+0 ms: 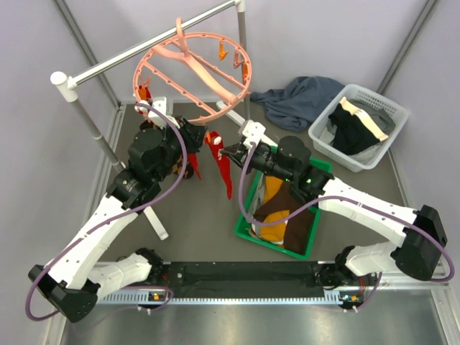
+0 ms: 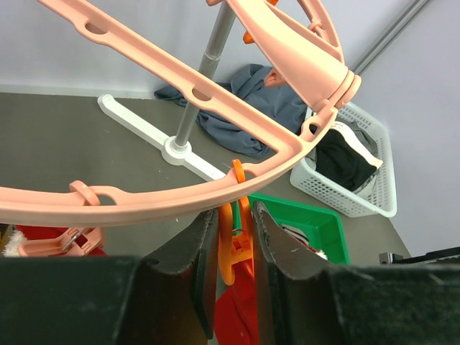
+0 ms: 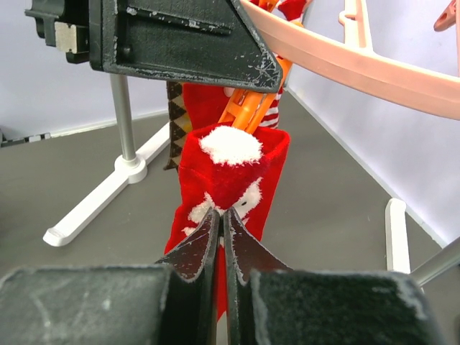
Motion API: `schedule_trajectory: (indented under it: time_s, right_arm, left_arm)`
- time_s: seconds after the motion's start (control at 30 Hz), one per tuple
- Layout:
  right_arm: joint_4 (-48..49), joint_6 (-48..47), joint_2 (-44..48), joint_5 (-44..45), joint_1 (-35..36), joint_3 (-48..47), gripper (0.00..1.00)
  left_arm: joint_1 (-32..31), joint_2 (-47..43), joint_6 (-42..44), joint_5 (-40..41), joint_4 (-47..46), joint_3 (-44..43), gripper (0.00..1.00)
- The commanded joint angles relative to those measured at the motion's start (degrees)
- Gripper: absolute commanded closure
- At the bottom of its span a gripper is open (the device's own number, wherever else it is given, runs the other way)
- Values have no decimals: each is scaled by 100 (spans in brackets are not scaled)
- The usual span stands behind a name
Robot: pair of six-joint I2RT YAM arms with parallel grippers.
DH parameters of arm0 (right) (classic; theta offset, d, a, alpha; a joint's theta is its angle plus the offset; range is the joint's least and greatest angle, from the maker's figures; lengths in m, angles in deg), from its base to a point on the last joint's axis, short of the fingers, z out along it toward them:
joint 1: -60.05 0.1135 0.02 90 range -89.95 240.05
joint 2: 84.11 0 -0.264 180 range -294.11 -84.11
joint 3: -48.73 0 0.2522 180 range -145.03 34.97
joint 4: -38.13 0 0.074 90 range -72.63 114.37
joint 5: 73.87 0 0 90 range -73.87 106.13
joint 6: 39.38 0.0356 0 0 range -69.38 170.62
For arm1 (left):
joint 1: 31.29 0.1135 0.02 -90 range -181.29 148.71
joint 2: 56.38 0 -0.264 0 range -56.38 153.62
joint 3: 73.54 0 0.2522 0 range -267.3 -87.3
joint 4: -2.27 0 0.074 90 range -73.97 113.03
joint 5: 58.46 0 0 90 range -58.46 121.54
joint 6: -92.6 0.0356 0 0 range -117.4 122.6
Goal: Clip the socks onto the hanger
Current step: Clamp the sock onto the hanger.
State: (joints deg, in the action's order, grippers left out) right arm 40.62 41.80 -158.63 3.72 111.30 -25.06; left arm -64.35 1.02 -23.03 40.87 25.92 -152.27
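The salmon-pink hanger (image 1: 192,72) hangs from the grey rail. My left gripper (image 1: 203,136) is at its near rim; in the left wrist view (image 2: 235,210) it is shut on an orange clip (image 2: 228,251) under the ring (image 2: 180,194). A red sock (image 2: 241,313) with white patches hangs just below that clip. My right gripper (image 1: 228,152) is shut on this sock (image 3: 230,172) near its top edge, seen in the right wrist view (image 3: 222,213). An argyle sock (image 3: 175,108) and a striped sock (image 3: 272,115) hang behind. Brown and mustard socks (image 1: 277,212) lie in the green bin.
The green bin (image 1: 244,223) stands under my right arm. A white basket (image 1: 320,136) with black and cream garments stands at the back right, a dark blue-grey cloth (image 1: 302,97) beside it. The rail's posts (image 1: 243,65) and white feet (image 1: 154,215) stand close to both arms.
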Motion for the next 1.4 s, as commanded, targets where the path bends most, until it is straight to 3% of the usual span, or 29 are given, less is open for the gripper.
schedule_trajectory:
  time_s: [0.0, 0.17, 0.33, 0.47, 0.53, 0.67, 0.73, 0.93, 1.1, 1.27, 1.37]
  right_arm:
    - [484, 100, -54, 10, 61, -343, 100]
    - [554, 108, -115, 36, 61, -395, 100]
    - [616, 126, -159, 1, 61, -510, 98]
    - [660, 144, -194, -16, 61, -597, 96]
    - [599, 152, -229, -25, 61, -685, 76]
    - [441, 179, -221, 281, 61, -668, 51]
    - [309, 179, -168, 736, 52, -624, 40]
    - [-534, 600, 261, 2054, -281, -440, 20]
    - [-1552, 1478, 999, 2855, -1124, -2, 3]
    - [-2353, 2103, 2230, 3630, -1967, 579, 1]
    - [-2793, 2165, 2984, 4394, -2074, 931, 1]
  left_arm:
    - [19, -89, -74, -9, -638, -7, 80]
    - [10, -168, -65, 8, -585, -24, 65]
    - [19, -274, -65, 70, -515, -33, 41]
    - [10, -388, -48, 114, -392, -95, 28]
    - [19, -485, -30, 149, -242, -156, 20]
    - [19, -800, 57, 376, 56, -157, 10]
    - [19, -932, 128, 552, 320, -148, 7]
    - [19, -1433, 348, 1238, 1162, 28, 3]
    - [10, -1996, 462, 1861, 1743, 292, 1]
    - [19, -2549, 524, 2293, 2324, 397, 1]
    - [19, -2866, 541, 2565, 2552, 432, 1]
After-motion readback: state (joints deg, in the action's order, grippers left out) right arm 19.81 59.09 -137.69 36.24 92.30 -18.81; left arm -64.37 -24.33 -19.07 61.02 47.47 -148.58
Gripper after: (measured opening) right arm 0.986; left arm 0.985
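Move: The orange clip is between the left fingertips, about 1 cm ahead, 1 cm to the right and 1 cm below that hand point; from the right hand it lies some 3 cm ahead, 3 cm left and 4 cm up. The red sock's cuff sits just under it, roughly 2 cm left, 2 cm ahead and 2 cm above the right hand. A pink clip hangs about 6 cm left of the left hand, level with it. The green bin is some 20 cm right, 9 cm back and well below the right hand. The orange clip, still squeezed by the left fingers with the red sock's cuff at its jaws, is let go first as they spread wide; that hand then draws off about 13 cm left and 9 cm back. The right hand rises some 3 cm, opens off the sock, then sweeps fast about 22 cm right and 7 cm forward towards the bin's far end, sinking again and turning some 50 degrees clockwise. ##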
